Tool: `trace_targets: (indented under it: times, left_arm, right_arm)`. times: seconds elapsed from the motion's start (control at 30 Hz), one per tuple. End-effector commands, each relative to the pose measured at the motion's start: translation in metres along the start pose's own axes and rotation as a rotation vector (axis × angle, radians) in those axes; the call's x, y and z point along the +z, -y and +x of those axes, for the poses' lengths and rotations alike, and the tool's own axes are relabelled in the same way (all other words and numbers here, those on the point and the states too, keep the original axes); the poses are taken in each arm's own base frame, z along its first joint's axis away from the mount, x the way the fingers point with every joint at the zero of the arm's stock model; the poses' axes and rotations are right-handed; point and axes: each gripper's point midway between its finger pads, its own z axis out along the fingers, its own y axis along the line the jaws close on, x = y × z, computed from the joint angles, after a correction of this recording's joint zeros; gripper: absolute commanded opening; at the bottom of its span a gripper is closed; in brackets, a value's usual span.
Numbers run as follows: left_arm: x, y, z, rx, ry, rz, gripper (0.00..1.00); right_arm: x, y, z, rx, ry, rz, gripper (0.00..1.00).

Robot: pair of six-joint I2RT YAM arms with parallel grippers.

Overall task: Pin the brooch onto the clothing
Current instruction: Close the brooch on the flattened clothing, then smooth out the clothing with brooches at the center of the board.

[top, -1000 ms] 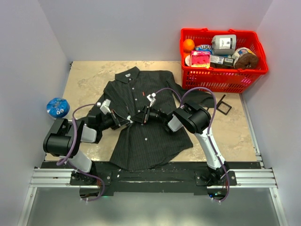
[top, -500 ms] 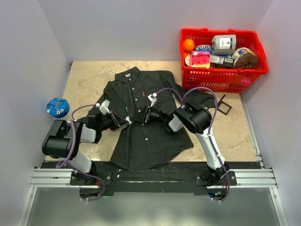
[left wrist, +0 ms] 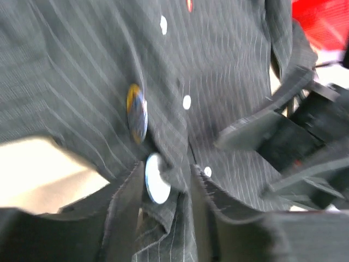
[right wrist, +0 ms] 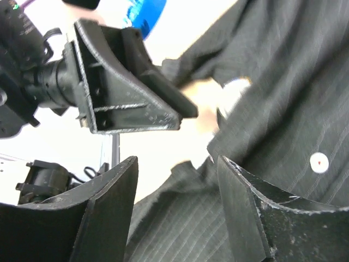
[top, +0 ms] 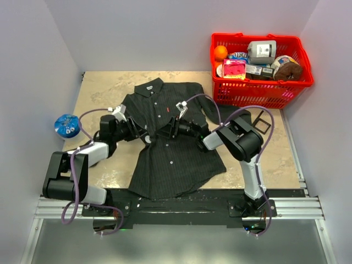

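The clothing (top: pixel 176 159), a dark pinstriped shirt with pale buttons, lies spread on the table. In the left wrist view the brooch (left wrist: pixel 136 113), a round badge with a yellow and blue face, sits on the shirt front (left wrist: pixel 82 65) to the left of the button line. A pale round disc (left wrist: pixel 157 179) shows just below it at a fold of fabric. My left gripper (left wrist: pixel 166 172) (top: pixel 144 136) stands open around that fold. My right gripper (right wrist: pixel 177 164) (top: pixel 169 132) faces it, open over the shirt, holding nothing.
A red basket (top: pixel 297 82) full of groceries stands at the back right. A blue round object (top: pixel 67 125) lies at the table's left edge, and a small black square frame (top: pixel 261 124) to the right of the shirt. Pale walls close in three sides.
Both grippers have opened; the left one was shut a second ago. Both arms have shifted a little away from their bases, and the left arm now stretches further out.
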Motion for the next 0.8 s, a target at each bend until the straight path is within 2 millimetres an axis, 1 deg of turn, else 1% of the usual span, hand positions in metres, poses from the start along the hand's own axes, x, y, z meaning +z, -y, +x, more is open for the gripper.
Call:
trace_targets:
  times: [0.0,0.03,0.07,0.1,0.13,0.17,0.2,0.23,0.27,0.3,0.33,0.37,0.4,0.43,0.47,0.53,0.57,0.6,0.63,0.77]
  left_arm:
    - [-0.015,-0.011,-0.028,0.089,0.031,-0.115,0.57]
    - [-0.017,-0.015,-0.032,0.094,0.039,-0.136,0.61]
    - [-0.02,-0.018,-0.039,0.098,0.052,-0.154,0.65]
    - [-0.023,-0.024,-0.036,0.102,0.028,-0.183,0.69]
    - [-0.026,-0.028,-0.04,0.105,0.028,-0.207,0.71]
    - [-0.029,-0.03,-0.05,0.109,0.041,-0.224,0.73]
    - [-0.032,-0.034,-0.05,0.122,0.021,-0.244,0.75]
    - [-0.035,-0.039,-0.049,0.124,0.001,-0.279,0.76]
    - [-0.036,-0.036,-0.06,0.151,0.014,-0.292,0.77]
    - [-0.04,-0.043,-0.058,0.189,-0.022,-0.33,0.78]
    - [-0.043,-0.05,-0.065,0.216,-0.02,-0.379,0.78]
    - [-0.047,-0.05,-0.074,0.241,-0.03,-0.41,0.78]
    - [-0.048,-0.056,-0.078,0.284,-0.047,-0.441,0.79]
    - [-0.051,-0.063,-0.084,0.305,-0.046,-0.488,0.79]
    - [-0.053,-0.064,-0.091,0.325,-0.051,-0.51,0.78]
    - [-0.052,-0.077,-0.09,0.358,-0.097,-0.561,0.78]
    - [-0.052,-0.079,-0.093,0.365,-0.111,-0.577,0.78]
    - [-0.05,-0.087,-0.087,0.367,-0.151,-0.591,0.77]
    - [-0.05,-0.091,-0.085,0.367,-0.164,-0.606,0.76]
    - [-0.048,-0.102,-0.074,0.375,-0.21,-0.623,0.73]
  right_arm:
    - [-0.005,-0.013,-0.024,-0.166,0.012,0.058,0.65]
    - [-0.007,-0.019,-0.029,-0.185,0.014,0.063,0.66]
    - [-0.008,-0.02,-0.031,-0.209,0.012,0.071,0.66]
    - [-0.01,-0.018,-0.029,-0.203,-0.001,0.085,0.66]
    - [-0.011,-0.024,-0.034,-0.215,0.005,0.081,0.66]
    - [-0.012,-0.024,-0.034,-0.22,0.001,0.091,0.66]
    - [-0.014,-0.02,-0.031,-0.209,-0.015,0.119,0.66]
    - [-0.015,-0.025,-0.036,-0.226,-0.009,0.126,0.66]
    - [-0.017,-0.024,-0.037,-0.253,-0.015,0.139,0.66]
    - [-0.02,-0.02,-0.032,-0.247,-0.038,0.17,0.66]
    - [-0.022,-0.019,-0.035,-0.26,-0.034,0.193,0.66]
    - [-0.025,-0.022,-0.039,-0.293,-0.03,0.199,0.66]
    - [-0.029,-0.018,-0.035,-0.293,-0.048,0.221,0.66]
    - [-0.031,-0.018,-0.035,-0.302,-0.049,0.233,0.66]
    - [-0.033,-0.02,-0.037,-0.317,-0.048,0.234,0.66]
    - [-0.035,-0.019,-0.033,-0.315,-0.057,0.239,0.66]
    - [-0.036,-0.019,-0.032,-0.31,-0.06,0.236,0.66]
    - [-0.037,-0.019,-0.03,-0.307,-0.06,0.233,0.66]
    - [-0.037,-0.02,-0.03,-0.303,-0.057,0.231,0.66]
    - [-0.038,-0.023,-0.026,-0.282,-0.056,0.219,0.66]
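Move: The brooch's white disc lies about 3 cm back from the left hand, 2 cm to its right and 5 cm below. The gold-rimmed disc is about 5 cm farther out than the white disc, and the left sleeve's bend about 13 cm left of the hand and 1 cm ahead, some 6 cm down. From the right hand, the white disc is about 5 cm left, 2 cm back and 6 cm below. Leftwards and somewhat forward, the open left hand backs away from the brooch for about 12 cm, out over the sleeve; it lifts about 3 cm on the way, then sinks most of that again. It rolls some 35 degrees so its fingers point more steeply down, and they spread further. The right hand, staying open, rises over 4 cm, then eases right and partly back down, tipping its fingers downward. ##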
